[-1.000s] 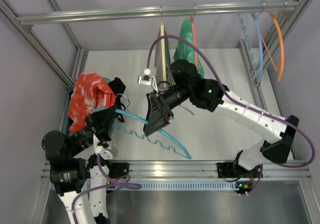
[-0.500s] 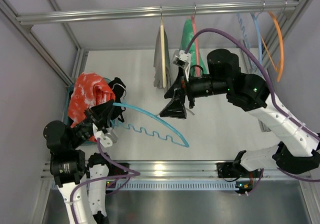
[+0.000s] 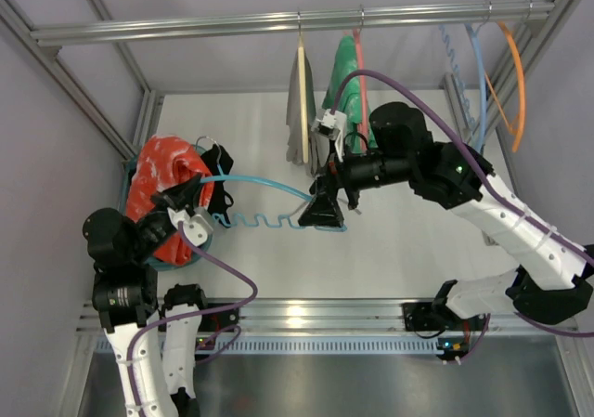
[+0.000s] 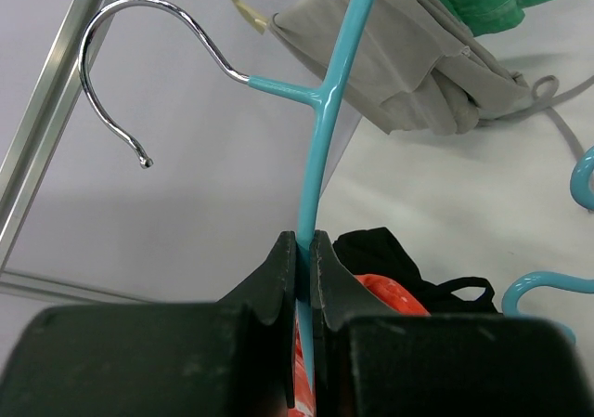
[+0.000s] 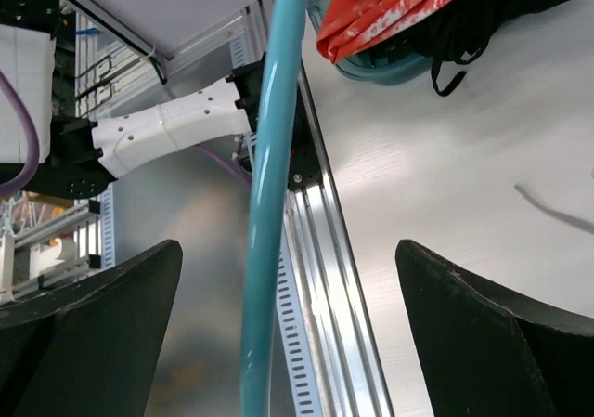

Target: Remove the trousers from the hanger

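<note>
The light-blue hanger [image 3: 269, 184] hangs bare above the table, nearly level, its wavy bar toward the front. My left gripper [image 3: 190, 199] is shut on its arm just below the chrome hook [image 4: 119, 59]; the jaws [image 4: 303, 241] pinch the thin blue rod. The red-orange trousers [image 3: 162, 183] lie bunched on a teal basket [image 3: 176, 261] at the left, off the hanger, and show as orange cloth [image 4: 394, 293] below my left fingers. My right gripper [image 3: 323, 209] stands wide open at the hanger's right end, the blue bar [image 5: 269, 203] running between its fingers [image 5: 506, 319] without touching them.
A grey garment [image 3: 299, 110] on a cream hanger and a green garment [image 3: 345, 78] on a pink-red hanger hang from the rail [image 3: 186, 29]. Spare blue [image 3: 481, 83] and orange [image 3: 518, 73] hangers hang at the right. A black item [image 3: 219, 171] lies in the basket, partly over its rim.
My right gripper opened wide, pulled back from the hanger's wavy bar, and now straddles its right end. The hanger's right end swung away from the front rail toward level.
</note>
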`<state>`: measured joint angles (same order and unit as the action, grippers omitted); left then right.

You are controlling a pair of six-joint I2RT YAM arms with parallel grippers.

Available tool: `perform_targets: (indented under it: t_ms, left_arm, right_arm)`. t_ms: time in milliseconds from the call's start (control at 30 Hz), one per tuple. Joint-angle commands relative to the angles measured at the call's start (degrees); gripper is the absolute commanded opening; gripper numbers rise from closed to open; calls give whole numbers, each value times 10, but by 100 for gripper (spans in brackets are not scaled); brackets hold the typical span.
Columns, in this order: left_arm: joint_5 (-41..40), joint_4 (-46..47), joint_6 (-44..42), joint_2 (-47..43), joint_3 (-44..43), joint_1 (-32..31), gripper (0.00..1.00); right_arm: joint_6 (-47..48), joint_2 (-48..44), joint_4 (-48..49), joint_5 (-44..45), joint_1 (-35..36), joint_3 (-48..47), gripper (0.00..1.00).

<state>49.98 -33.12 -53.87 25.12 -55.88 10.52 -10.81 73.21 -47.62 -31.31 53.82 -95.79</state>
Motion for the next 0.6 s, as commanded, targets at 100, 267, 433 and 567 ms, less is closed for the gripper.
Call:
perform_targets:
  t_ms: [100,267,433,567]
  left_arm:
    - [-6,24,9,-7,-18,3,0]
    - [-4,24,0,-11,-17,3,0]
    - [8,24,3,-14,-20,3,0]
    - [27,24,35,-15,-27,3,5]
  right_arm:
    - [-47,29,38,-16,-1,-4,85]
    - [-62,39,50,-46,-1,-19,42]
    - [-47,37,47,-45,-1,-17,0]
    - [-33,25,59,-81,-13,-14,0]
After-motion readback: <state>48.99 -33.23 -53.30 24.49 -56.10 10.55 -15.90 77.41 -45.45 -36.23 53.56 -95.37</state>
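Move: Between the right hand's open fingers runs the blue hanger's upper bar; the spot to grip is level fore and aft, about 2 cm left and 2 cm below. The grey garment hangs some 15 cm ahead and 2 cm left, the green one about 15 cm ahead and 9 cm right. From the left hand, already pinching the bar near the hook, that spot is about 23 cm right, 4 cm back and 4 cm lower; the red trousers lie roughly 9 cm left, 20 cm below. Dipping about 2 cm and reaching about 2 cm left, the right hand settles over the blue hanger's bar, its fingers shutting from wide open to pinch it while the wrist rolls nearly 10 degrees; it eases up slightly as they close. The left hand stays in place and keeps its pinch beside the hook. ##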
